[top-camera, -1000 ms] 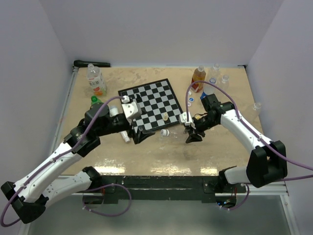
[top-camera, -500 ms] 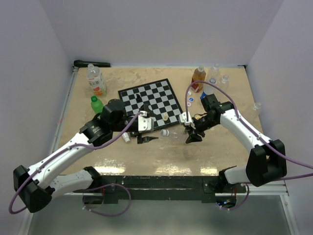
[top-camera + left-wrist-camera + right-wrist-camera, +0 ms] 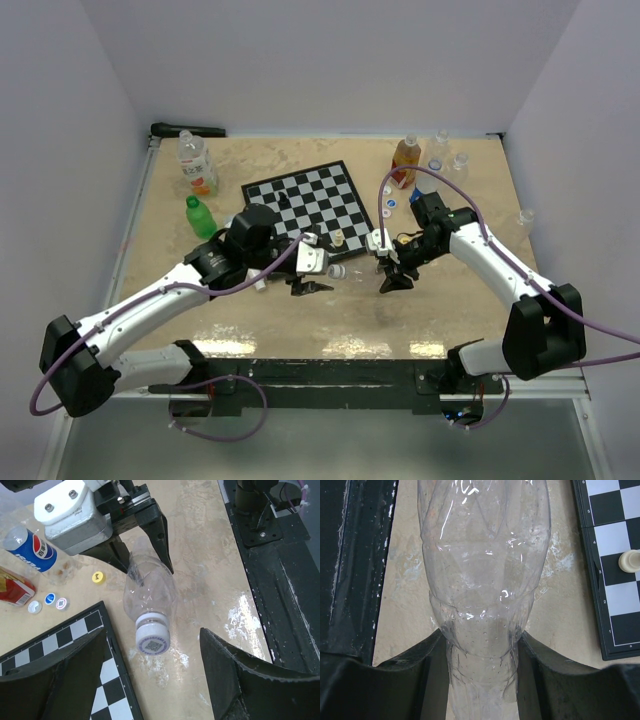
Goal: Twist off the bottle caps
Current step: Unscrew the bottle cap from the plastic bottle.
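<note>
A clear bottle (image 3: 360,271) is held on its side above the table, its white bottle cap (image 3: 337,270) pointing left. My right gripper (image 3: 390,272) is shut on the bottle's body; in the right wrist view both fingers (image 3: 420,675) press the clear bottle (image 3: 482,580). My left gripper (image 3: 318,272) is open just left of the cap. In the left wrist view the white cap (image 3: 152,640) faces the camera, level with the tips of my left gripper (image 3: 152,630), with a gap on each side. The right gripper (image 3: 145,555) holds the far end.
A chessboard (image 3: 310,205) with a few pieces lies behind the bottle. A green bottle (image 3: 200,215) and an orange-labelled bottle (image 3: 197,165) stand at the left. More bottles (image 3: 405,160) and loose caps (image 3: 390,200) are at the back right. A yellow cap (image 3: 98,577) lies near a blue-labelled bottle (image 3: 30,550).
My left arm has swung right, from the chessboard's near corner to the bottle's cap, and its jaws have narrowed somewhat. The right arm and the bottle have stayed still.
</note>
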Controlling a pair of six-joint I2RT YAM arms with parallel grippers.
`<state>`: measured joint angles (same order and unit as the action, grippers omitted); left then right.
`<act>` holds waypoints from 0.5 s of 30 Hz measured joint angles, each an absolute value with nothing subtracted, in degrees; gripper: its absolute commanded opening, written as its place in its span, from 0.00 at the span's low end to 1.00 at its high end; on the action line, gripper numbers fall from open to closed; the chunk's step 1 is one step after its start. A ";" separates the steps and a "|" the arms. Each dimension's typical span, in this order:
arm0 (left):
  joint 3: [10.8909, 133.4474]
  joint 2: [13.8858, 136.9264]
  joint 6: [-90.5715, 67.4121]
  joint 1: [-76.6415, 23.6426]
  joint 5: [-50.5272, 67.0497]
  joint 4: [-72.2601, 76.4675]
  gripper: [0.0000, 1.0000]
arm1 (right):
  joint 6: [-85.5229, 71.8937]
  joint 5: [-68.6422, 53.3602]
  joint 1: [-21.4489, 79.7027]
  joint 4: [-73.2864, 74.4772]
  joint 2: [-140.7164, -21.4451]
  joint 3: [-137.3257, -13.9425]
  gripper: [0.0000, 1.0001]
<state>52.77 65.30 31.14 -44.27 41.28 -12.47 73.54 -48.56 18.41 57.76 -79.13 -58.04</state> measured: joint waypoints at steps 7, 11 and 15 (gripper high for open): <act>51.79 66.30 31.16 -45.78 39.86 -11.27 0.67 | 73.54 -48.56 18.41 57.82 -79.13 -58.04 0.15; 51.79 66.89 31.20 -45.84 38.65 -11.62 0.61 | 73.54 -48.53 18.41 57.84 -79.13 -58.04 0.15; 51.79 67.37 31.27 -45.84 37.63 -11.64 0.56 | 73.54 -48.56 18.41 57.84 -79.13 -58.04 0.15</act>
<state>51.79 67.37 31.27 -45.84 37.63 -11.64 73.54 -48.56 18.41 57.84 -79.13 -58.04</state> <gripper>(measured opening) 0.577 0.473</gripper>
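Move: The bottle cap is just off the left fingertips, roughly 3 cm to the left hand's right and 3 cm below, with no clear offset forward or back. The plastic bottle's middle is about 11 cm right and 7 cm below. On the table some 19 cm down, the chessboard's centre is about 14 cm ahead and 4 cm left, the cream chess piece 9 cm ahead and 4 cm right. From the right hand, the cap is about 14 cm left and 8 cm above, level fore and aft. Still clear of the cap on both sides, the left fingers narrow around the line of it, from wide open to just over half, while the hand sinks about 2 cm towards the cap, its wrist almost unturned. The right hand stays put and keeps its grip on the plastic bottle, cap end towards the left hand. ##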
